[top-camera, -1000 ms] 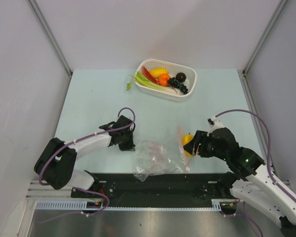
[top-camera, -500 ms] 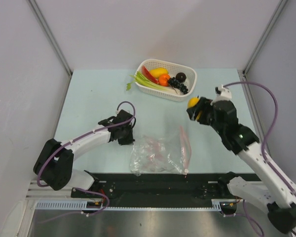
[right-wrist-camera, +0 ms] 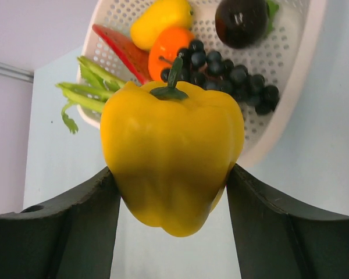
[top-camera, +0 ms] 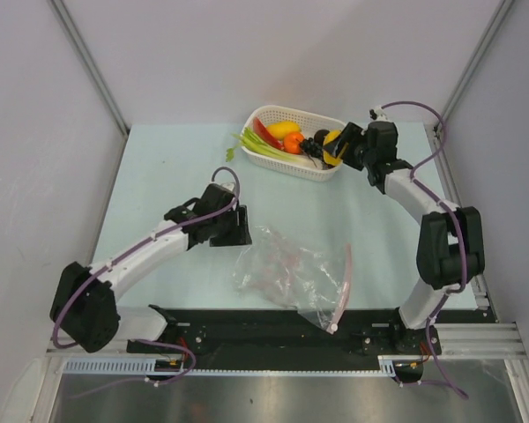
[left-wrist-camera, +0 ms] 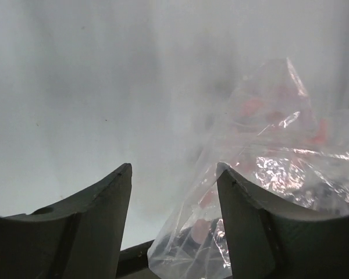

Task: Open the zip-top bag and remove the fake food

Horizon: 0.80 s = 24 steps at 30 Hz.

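The clear zip-top bag (top-camera: pixel 286 271) lies crumpled on the table in front of the arms, its pink zip strip (top-camera: pixel 346 280) curving along the right side. My left gripper (top-camera: pixel 238 231) sits at the bag's left edge. It is open (left-wrist-camera: pixel 174 171), with a loose fold of the bag (left-wrist-camera: pixel 267 174) against its right finger. My right gripper (top-camera: pixel 339 145) is shut on a yellow fake pepper (right-wrist-camera: pixel 171 145) above the right end of the white basket (top-camera: pixel 339 163). More fake food lies in the basket: a lemon (right-wrist-camera: pixel 160 17), an orange (right-wrist-camera: pixel 166 52), grapes (right-wrist-camera: pixel 227 72), a dark round fruit (right-wrist-camera: pixel 241 20), a red piece (right-wrist-camera: pixel 122 52) and a green stalk (right-wrist-camera: pixel 93 87).
The basket stands at the back of the pale table, close to the rear wall. A black rail (top-camera: pixel 273 330) runs along the near edge just below the bag. Grey walls close in the left and right sides.
My right arm carried the yellow pepper from beside the bag up to the basket. My left gripper opened and let go of the bag, which settled and spread to the right.
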Tool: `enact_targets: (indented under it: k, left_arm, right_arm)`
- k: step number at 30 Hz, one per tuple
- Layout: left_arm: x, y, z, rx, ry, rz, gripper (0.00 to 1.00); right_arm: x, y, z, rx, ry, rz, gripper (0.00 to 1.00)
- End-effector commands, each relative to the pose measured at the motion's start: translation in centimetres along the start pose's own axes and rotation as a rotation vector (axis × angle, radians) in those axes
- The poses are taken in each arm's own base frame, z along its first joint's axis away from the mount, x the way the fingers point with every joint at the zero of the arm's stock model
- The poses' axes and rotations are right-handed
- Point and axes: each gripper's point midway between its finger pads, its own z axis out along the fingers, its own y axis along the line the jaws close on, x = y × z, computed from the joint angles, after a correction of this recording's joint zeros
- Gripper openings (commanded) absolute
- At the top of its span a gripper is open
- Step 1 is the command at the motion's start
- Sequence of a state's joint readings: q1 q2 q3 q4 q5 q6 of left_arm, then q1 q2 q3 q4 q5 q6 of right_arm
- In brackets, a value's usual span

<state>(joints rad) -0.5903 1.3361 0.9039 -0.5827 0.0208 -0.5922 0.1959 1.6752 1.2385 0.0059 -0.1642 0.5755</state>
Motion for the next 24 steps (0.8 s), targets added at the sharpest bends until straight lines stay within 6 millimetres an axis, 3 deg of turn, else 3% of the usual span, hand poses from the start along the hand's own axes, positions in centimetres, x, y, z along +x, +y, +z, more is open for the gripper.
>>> enact_targets:
  k: [1, 2, 3, 4, 5, 6, 9, 10, 12, 17, 21, 22, 23, 24]
  left_arm:
    - [-3.3, -2.5, -5.0, 0.123, -0.136, 0.091, 0.66]
    - [-3.8, -3.0, -6.3, 0.147, -0.17, 0.114, 0.67]
    - [-3.7, -3.2, -7.1, 0.166, -0.172, 0.126, 0.68]
    - [-3.8, -3.5, -7.9, 0.186, -0.184, 0.137, 0.69]
    - [-3.9, -4.0, -9.1, 0.218, -0.208, 0.152, 0.7]
    - [-3.7, -4.1, -9.6, 0.231, -0.206, 0.155, 0.7]
    - [-3.2, -4.6, -11.3, 0.279, -0.222, 0.136, 0.8]
    - [-3.0, -4.6, -11.6, 0.289, -0.224, 0.128, 0.84]
    - [-2.8, -4.4, -12.1, 0.287, -0.235, 0.103, 0.9]
    - [-2.8, -5.0, -12.6, 0.306, -0.242, 0.115, 0.93]
    - [-3.1, -7.1, -13.2, 0.346, -0.267, 0.169, 1.0]
    - [-2.9, -8.3, -13.4, 0.365, -0.27, 0.199, 1.0]
    - [-2.9, -8.9, -13.6, 0.373, -0.279, 0.217, 1.0]
    - [-2.6, -10.1, -13.9, 0.383, -0.302, 0.257, 1.0]
  right_arm:
    - [-4.1, 3.2, 2.9, -0.146, -0.081, -0.026, 0.06]
    - [-2.6, 1.9, 4.8, -0.129, -0.033, -0.014, 0.09]
    - [-3.7, 2.6, 5.4, -0.143, -0.046, -0.016, 0.15]
    - [-3.3, 2.2, 6.3, -0.135, -0.027, -0.007, 0.19]
    - [-1.7, 0.8, 8.1, -0.104, 0.032, 0.008, 0.27]
    - [-2.8, 1.6, 8.8, -0.116, 0.026, 0.008, 0.3]
    - [-1.2, -0.2, 10.9, -0.06, 0.104, 0.032, 0.36]
    - [-2.2, 0.3, 11.0, -0.06, 0.1, 0.023, 0.41]
    - [-2.0, -0.7, 11.8, -0.005, 0.108, 0.016, 0.62]
    - [-2.8, -1.3, 10.9, 0.067, 0.117, -0.011, 0.99]
    - [-3.9, -1.7, 8.7, 0.156, 0.103, -0.011, 1.0]
    - [-3.2, -2.1, 7.9, 0.19, 0.139, -0.009, 1.0]
    - [-4.2, -1.4, 7.0, 0.203, 0.125, -0.018, 1.0]
    - [-3.8, -0.9, 6.3, 0.22, 0.141, -0.036, 1.0]
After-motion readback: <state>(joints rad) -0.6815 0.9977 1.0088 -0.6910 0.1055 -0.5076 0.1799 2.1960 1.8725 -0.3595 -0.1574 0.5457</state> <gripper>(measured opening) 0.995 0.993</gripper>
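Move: I hold the yellow pepper in my right hand, bound for the basket's right end, about 13 cm ahead, 4 cm left and 14 cm below it. The grapes lie some 11 cm ahead and 6 cm left of that hand, the eggplant 16 ahead and 5 left, the orange 14 ahead and 14 left. My left hand, already loosened, has the empty bag's middle about 7 cm back, 16 cm right, 9 cm down. I carry the pepper some 10 cm forward and a little left over the basket's right end, sinking about 6 cm, then open my right fingers wide and let go, easing slightly right and back as they tip down about 10 degrees. Meanwhile I lift my left hand 12 cm away from the bag, spreading its fingers and tipping them up, then ease back. ##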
